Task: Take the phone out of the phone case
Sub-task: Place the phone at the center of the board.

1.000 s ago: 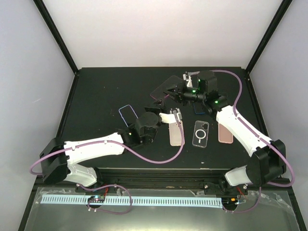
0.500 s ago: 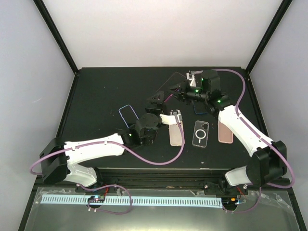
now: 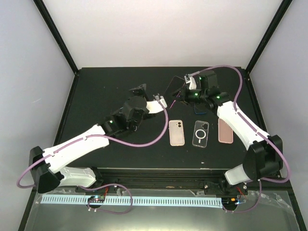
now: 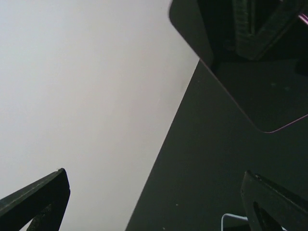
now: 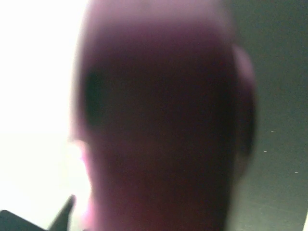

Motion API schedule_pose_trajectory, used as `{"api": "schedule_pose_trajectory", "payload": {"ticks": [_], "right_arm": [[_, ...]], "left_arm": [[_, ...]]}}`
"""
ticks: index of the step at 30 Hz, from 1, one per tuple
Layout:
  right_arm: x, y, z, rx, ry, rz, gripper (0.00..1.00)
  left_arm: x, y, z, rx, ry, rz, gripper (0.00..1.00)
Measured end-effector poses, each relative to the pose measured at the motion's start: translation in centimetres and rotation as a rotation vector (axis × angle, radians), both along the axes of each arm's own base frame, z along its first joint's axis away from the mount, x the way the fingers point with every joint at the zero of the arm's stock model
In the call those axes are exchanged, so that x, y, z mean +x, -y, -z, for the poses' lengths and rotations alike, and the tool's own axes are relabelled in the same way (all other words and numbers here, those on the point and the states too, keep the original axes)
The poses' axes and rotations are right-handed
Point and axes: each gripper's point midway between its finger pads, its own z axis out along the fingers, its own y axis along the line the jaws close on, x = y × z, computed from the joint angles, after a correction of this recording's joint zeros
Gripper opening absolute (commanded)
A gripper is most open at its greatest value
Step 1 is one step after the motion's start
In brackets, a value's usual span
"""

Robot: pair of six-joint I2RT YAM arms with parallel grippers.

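Note:
A dark phone (image 3: pixel 173 86) with a thin pink rim hangs tilted above the back of the table, and my right gripper (image 3: pixel 183 94) is shut on its right end. I cannot tell whether that rim is the phone case. In the left wrist view the phone (image 4: pixel 250 82) fills the upper right corner, the right fingers (image 4: pixel 260 24) clamped on it. In the right wrist view the phone (image 5: pixel 159 134) is a dark purple blur that hides one of that gripper's jaws. My left gripper (image 3: pixel 153 94) (image 4: pixel 154 207) stands open and empty just left of the phone, not touching it.
Three flat things lie in a row at the front: a pink phone (image 3: pixel 176 132), a clear case with a ring (image 3: pixel 200 134) and another pink phone (image 3: pixel 225 131). A blue case (image 3: pixel 199 110) lies under the right arm. The white back wall (image 4: pixel 86 96) is close behind.
My left gripper has opened wide and the left arm has swung back and to the left, up off the front row. The right gripper has kept the phone, shifting it slightly to the right.

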Motion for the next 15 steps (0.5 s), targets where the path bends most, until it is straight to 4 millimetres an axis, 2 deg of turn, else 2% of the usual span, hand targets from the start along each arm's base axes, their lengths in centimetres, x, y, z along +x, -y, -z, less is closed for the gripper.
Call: {"api": "schedule_pose_trajectory", "payload": {"ticks": [5,10,13,15], "right_arm": [[0.9,-0.1,0.9,-0.086,0.067,-0.073,0.01],[1.2,-0.3,2.0,-0.160,0.143,-0.175,0.01],[2.1,-0.4,3.7,-0.216,0.155,-0.238,0.01],[2.9,-0.3,5.8,-0.255,0.139,-0.281,0.01]], "left_arm": [[0.8,-2.0,-1.2,-0.138,-0.099,-0.024,0.99],[2.3,-4.8,-1.3,-0.279,-0.219,-0.065,0.99],[2.7,-6.8,-0.9,-0.355,-0.280,-0.097,0.99],[2.8,-8.0,-0.8,-0.408,-0.317,-0.110,0.99]]}}
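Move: The right hand holds the phone; its free spot near the middle of the board lies roughly 12 cm ahead, 3 cm to the right and 28 cm below. The pink case lies some 5 cm back and 2 cm right, the clear case 6 cm back and 15 cm right, both down on the board. The empty left hand has the blue-cased phone about 8 cm ahead, 12 cm left and 32 cm below; the held phone is 10 cm to its right and 6 cm ahead. Keep the right grip on the phone and sink it faster and faster, about 6 cm down and 3 cm forward towards the free board spot, tipping the fingers down and swinging the hand counter-clockwise. Bring the open left gripper some 8 cm left and a little forward, away from the held phone towards the blue-cased one, rolling its left side down and tipping its fingers down. ##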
